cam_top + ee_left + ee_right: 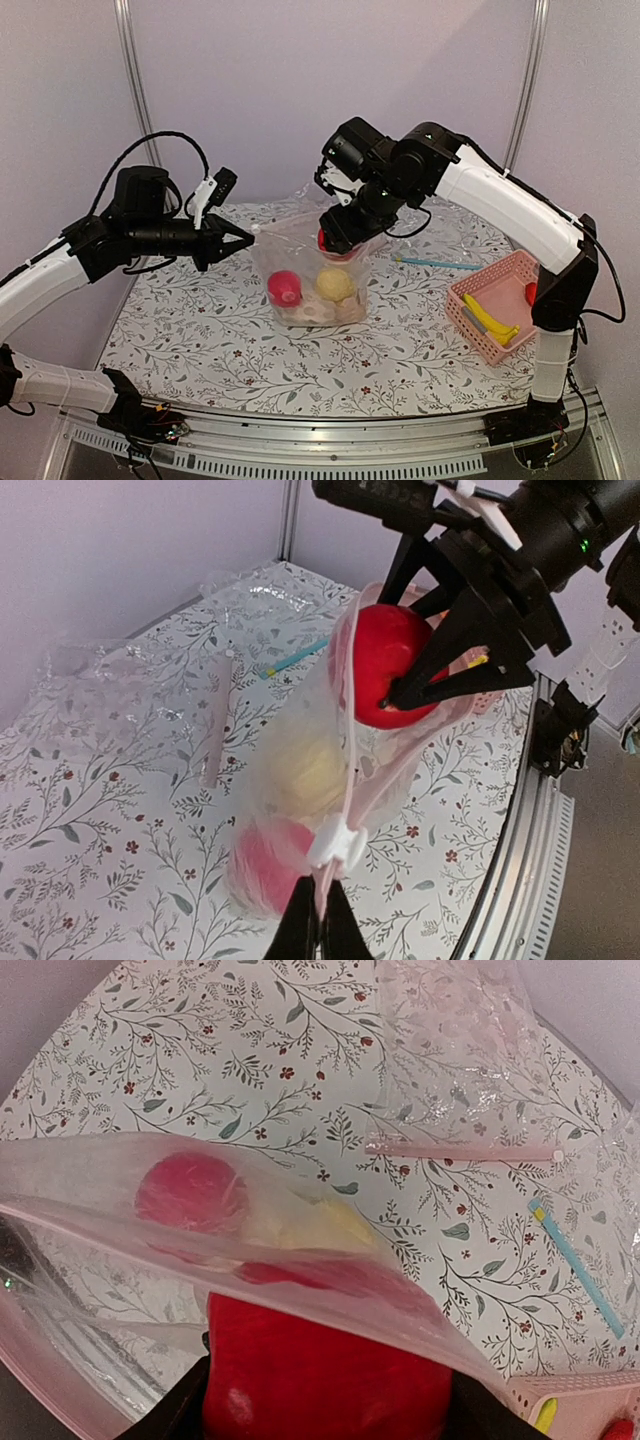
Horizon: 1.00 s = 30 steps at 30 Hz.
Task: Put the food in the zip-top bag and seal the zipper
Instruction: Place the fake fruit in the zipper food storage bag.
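Note:
The transparent zip-top bag stands mid-table with its mouth up. Inside it are a pink-red fruit, a yellow lemon and something pale at the bottom. My left gripper is shut on the bag's left top corner. The left wrist view shows its tips pinching the pale zipper strip just below a white slider. My right gripper is shut on a red round fruit at the bag's mouth. In the right wrist view the fruit lies partly behind the bag's rim.
A pink basket at the right holds a yellow banana and a red fruit. A teal strip lies behind it. Another crinkly clear bag lies flat at the back. Walls close in behind.

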Each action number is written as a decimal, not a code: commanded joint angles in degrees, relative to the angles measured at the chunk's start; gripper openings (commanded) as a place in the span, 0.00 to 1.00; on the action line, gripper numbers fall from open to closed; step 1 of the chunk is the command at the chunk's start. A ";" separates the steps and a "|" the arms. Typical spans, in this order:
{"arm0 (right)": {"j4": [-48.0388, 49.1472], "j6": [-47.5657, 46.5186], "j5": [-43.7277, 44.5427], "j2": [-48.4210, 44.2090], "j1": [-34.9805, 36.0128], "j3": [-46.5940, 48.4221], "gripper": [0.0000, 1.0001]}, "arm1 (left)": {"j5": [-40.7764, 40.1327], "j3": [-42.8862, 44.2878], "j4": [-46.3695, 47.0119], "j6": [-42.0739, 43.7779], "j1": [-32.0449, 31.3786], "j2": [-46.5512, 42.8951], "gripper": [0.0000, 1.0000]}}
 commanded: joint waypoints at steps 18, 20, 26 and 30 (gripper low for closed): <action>4.98 1.26 -0.05 1.74 -0.09 1.45 0.93 | 3.59 -0.49 2.31 -0.02 -0.78 0.01 0.00; 4.93 1.36 0.32 1.49 -0.09 1.42 0.94 | 3.38 -0.49 2.26 0.06 -0.78 0.04 0.00; 4.56 1.79 2.79 -0.58 -0.13 1.25 0.99 | 2.58 -0.32 1.95 0.24 -0.78 -0.02 0.00; 3.59 2.15 5.65 -2.09 -0.09 1.25 0.99 | 2.10 -0.21 1.63 0.49 -0.78 -0.15 0.00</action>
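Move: The right hand holds the red fruit at the open mouth of the bag. The bag's middle lies about 14 cm below this hand, some 4 cm to its left and 1 cm back. Inside, the yellow fruit is roughly 16 cm down, level sideways and 1 cm back; the pink fruit is about 10 cm left, 1 cm back and 17 cm down. From the left hand, the bag's middle lies about 12 cm right, 3 cm forward and 15 cm down. Leftward by about 2 cm, deeper into the bag's mouth, the right hand eases the red fruit in with a slight roll, then spreads its fingers from part open to fully wide to let go, drifting about 1 cm forward as they open. The left hand keeps its pinch on the near-left corner of the mouth, almost still, holding the bag up. ##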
